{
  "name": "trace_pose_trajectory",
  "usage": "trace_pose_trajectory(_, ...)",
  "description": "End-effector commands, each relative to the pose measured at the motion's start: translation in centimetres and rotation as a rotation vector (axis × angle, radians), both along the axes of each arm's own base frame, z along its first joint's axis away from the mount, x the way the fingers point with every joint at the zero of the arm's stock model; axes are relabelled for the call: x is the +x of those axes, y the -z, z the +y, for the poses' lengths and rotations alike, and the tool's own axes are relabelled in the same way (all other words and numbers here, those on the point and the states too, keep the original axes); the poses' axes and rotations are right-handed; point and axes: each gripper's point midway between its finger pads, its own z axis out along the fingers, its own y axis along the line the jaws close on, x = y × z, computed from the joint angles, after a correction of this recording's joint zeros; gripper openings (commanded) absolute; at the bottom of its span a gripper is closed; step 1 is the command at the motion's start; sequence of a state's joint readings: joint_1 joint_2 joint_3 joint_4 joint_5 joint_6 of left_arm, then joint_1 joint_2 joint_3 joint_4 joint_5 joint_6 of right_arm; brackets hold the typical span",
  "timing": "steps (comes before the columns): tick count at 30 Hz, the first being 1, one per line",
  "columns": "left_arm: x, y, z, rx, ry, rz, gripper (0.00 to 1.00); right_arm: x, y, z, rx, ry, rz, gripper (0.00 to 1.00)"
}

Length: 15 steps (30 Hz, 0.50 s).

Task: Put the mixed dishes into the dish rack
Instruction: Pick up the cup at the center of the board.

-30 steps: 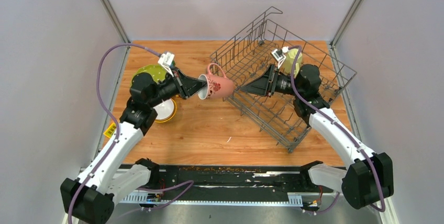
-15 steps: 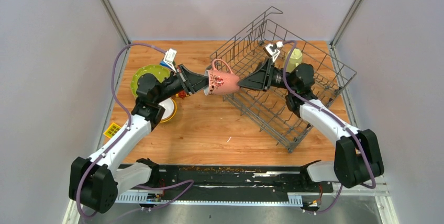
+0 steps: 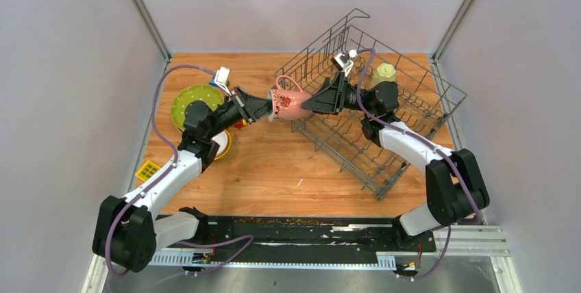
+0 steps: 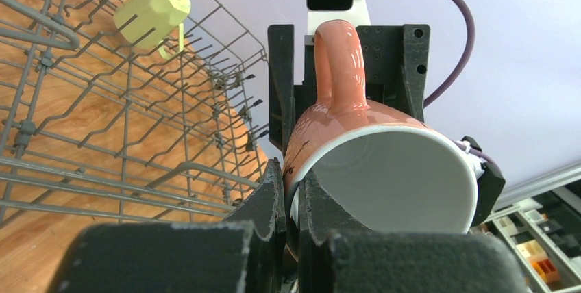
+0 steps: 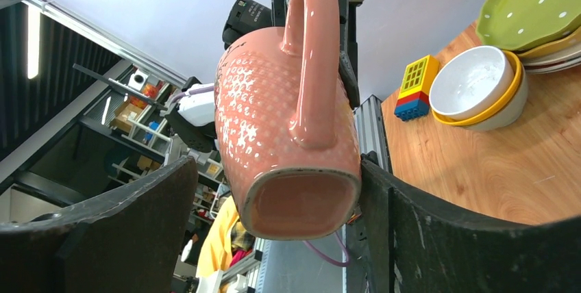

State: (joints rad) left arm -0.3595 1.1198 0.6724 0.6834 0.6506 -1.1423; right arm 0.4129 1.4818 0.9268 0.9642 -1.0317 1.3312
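A pink mug (image 3: 288,105) hangs on its side in the air at the near left corner of the grey wire dish rack (image 3: 356,149), handle up. My left gripper (image 3: 270,109) is shut on its rim, one finger inside the white interior (image 4: 384,170) and one outside. My right gripper (image 3: 305,105) stands open around the mug's base (image 5: 288,122); its right finger (image 5: 384,197) touches the wall, while the left finger (image 5: 157,204) stands apart. A pale-green mug (image 3: 384,72) lies inside the rack (image 4: 123,135).
At the table's left, a lime-green dotted plate (image 3: 192,98) sits on other plates, with a white bowl nested in a yellow bowl (image 3: 218,144) in front. A yellow and blue toy block (image 3: 147,169) lies near the left edge. The rack sits at an angle at the right.
My left arm has moved the pink mug slightly right, beside the rack. My right gripper has moved a little left above the rack's edge and now straddles the mug's base, jaws a little narrower.
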Motion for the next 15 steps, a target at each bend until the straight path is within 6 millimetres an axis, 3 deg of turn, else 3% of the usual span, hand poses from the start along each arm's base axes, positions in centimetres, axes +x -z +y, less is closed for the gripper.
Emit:
trace_pose_trajectory(1,0.13,-3.04,0.34,-0.11,-0.021,-0.048,0.0,-0.55,-2.46,0.5,0.063,-0.044,-0.075,0.85)
trace_pose_trajectory(6,0.37,-2.73,0.04,-0.115,-0.004,-0.033,0.0,-0.53,-2.25,0.62,0.061,-0.039,-0.064,0.84)
trace_pose_trajectory(12,0.33,-2.6,-0.18,-0.101,0.012,-0.044,0.0,-0.52,-2.28,0.89,0.049,-0.06,-0.058,0.6)
trace_pose_trajectory(15,0.42,-2.14,-0.36,-0.065,0.016,-0.048,0.0,-0.45,-2.24,0.92,0.05,-0.065,-0.047,0.69)
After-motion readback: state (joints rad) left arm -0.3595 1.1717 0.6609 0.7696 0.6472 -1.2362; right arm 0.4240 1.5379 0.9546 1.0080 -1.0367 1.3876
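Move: Between the two raised hands hangs the pink cup, base to the right: its middle is about 5 cm to the right hand's left and 1 cm ahead, level with it. From the left hand pinching its rim, it is some 5 cm right, 2 cm ahead and 4 cm up. From the right hand, the rack's middle is about 13 cm ahead, 21 cm right and 30 cm below; the pale green cup is roughly 20 cm ahead, 25 cm right, 27 cm below. Closing on the base end of the pink cup, the right hand first edges about 1 cm left and slightly forward over it, then all but stops while its wide-open fingers narrow by around a quarter until both sides, one above and one below, grip the cup. The left hand keeps its rim pinch, easing roughly half a centimetre forward with a tiny dip and a slight wrist turn. ##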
